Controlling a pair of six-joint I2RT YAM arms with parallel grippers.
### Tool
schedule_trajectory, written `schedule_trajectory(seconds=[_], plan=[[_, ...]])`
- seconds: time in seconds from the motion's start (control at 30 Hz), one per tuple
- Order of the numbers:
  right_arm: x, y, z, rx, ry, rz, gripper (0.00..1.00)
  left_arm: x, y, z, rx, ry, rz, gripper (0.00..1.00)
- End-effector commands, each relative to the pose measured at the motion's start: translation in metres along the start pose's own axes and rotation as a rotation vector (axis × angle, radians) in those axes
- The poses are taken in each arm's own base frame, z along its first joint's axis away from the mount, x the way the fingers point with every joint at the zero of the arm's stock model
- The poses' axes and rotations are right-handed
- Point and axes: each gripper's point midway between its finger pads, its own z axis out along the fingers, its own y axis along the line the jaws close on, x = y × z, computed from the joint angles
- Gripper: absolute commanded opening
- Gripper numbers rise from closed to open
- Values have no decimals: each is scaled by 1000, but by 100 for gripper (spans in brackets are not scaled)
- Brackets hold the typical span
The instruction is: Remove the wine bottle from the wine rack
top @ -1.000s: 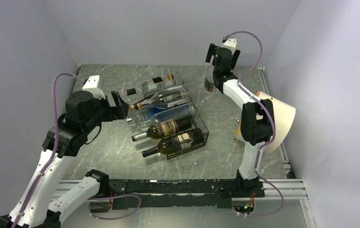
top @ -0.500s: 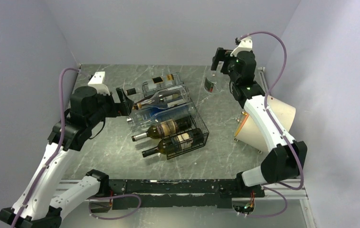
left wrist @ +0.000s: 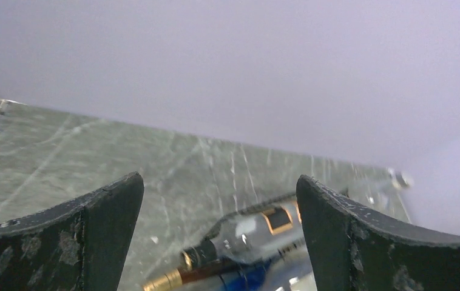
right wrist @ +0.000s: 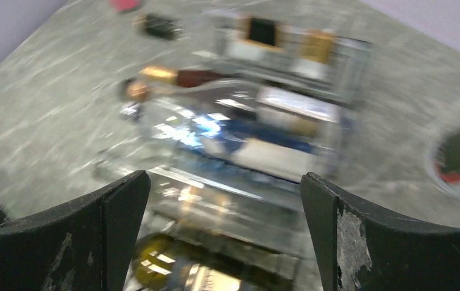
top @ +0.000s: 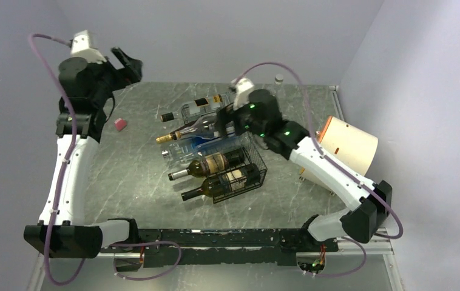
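Note:
The black wire wine rack (top: 258,171) sits mid-table with several bottles lying across it. Two dark wine bottles (top: 212,163) (top: 223,182) fill its near cradles; a blue-tinted clear bottle (top: 198,147), a gold-capped bottle (top: 194,128) and a black-capped clear bottle (top: 202,109) lie farther back. My right gripper (top: 223,123) hovers open over the rack's far half, touching nothing; its view is blurred, with the blue bottle (right wrist: 233,130) below the right gripper (right wrist: 224,177). My left gripper (top: 128,60) is raised high at the far left, open and empty. Past the left gripper (left wrist: 218,180) the black-capped bottle (left wrist: 258,225) shows far below.
A small pink object (top: 119,123) lies on the table left of the rack. A cream cone-shaped shade (top: 350,145) rests at the right edge. A clear bottle (top: 278,80) stands at the back behind the right arm. Walls enclose the left, back and right sides.
The left arm swung up and back from the rack's left end to the far left corner. The right arm swept from the back right over the rack.

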Motion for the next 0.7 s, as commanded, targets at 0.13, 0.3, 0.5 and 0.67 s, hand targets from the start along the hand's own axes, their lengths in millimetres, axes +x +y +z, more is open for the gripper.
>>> schedule_trajectory(seconds=[0.13,0.3,0.5,0.67], plan=[[26,144,2,-302,98,-380,100,-48,13,-38,8,-230,60,99],[68,192,20,-438,149,-760,100,-25,4,-43,89,-203,61,99],[91,201,53,-382,88,-1117,100,-17,2,-40,110,-198,90,99],[106,191,76,-347,92,-1313,100,-10,24,-31,3,-188,92,99]])
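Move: Beyond the right hand's left side lies its goal, the neck of the clear open-mouthed bottle on the rack: some 15 cm left, 3 cm back and 16 cm below. The silver-necked wine bottle's middle is about 10 cm left, 4 cm back and 21 cm below; the near dark bottle's, 5 cm left, 10 cm back and 22 cm below; the blue-label bottle's, 10 cm left, 2 cm ahead and 19 cm below. From the left hand, the clear neck is roughly 10 cm right, 9 cm back and 29 cm below. Sweeping empty and wide open across the rack, the right hand goes about 18 cm left and 12 cm back towards the clear bottle's neck, first level, then sinking some 11 cm. Its wrist swings counter-clockwise, rolls and tips the fingers down towards the necks. The left hand, also open, shifts 3 cm left, then eases 4 cm back, fingers tipping up slightly. ##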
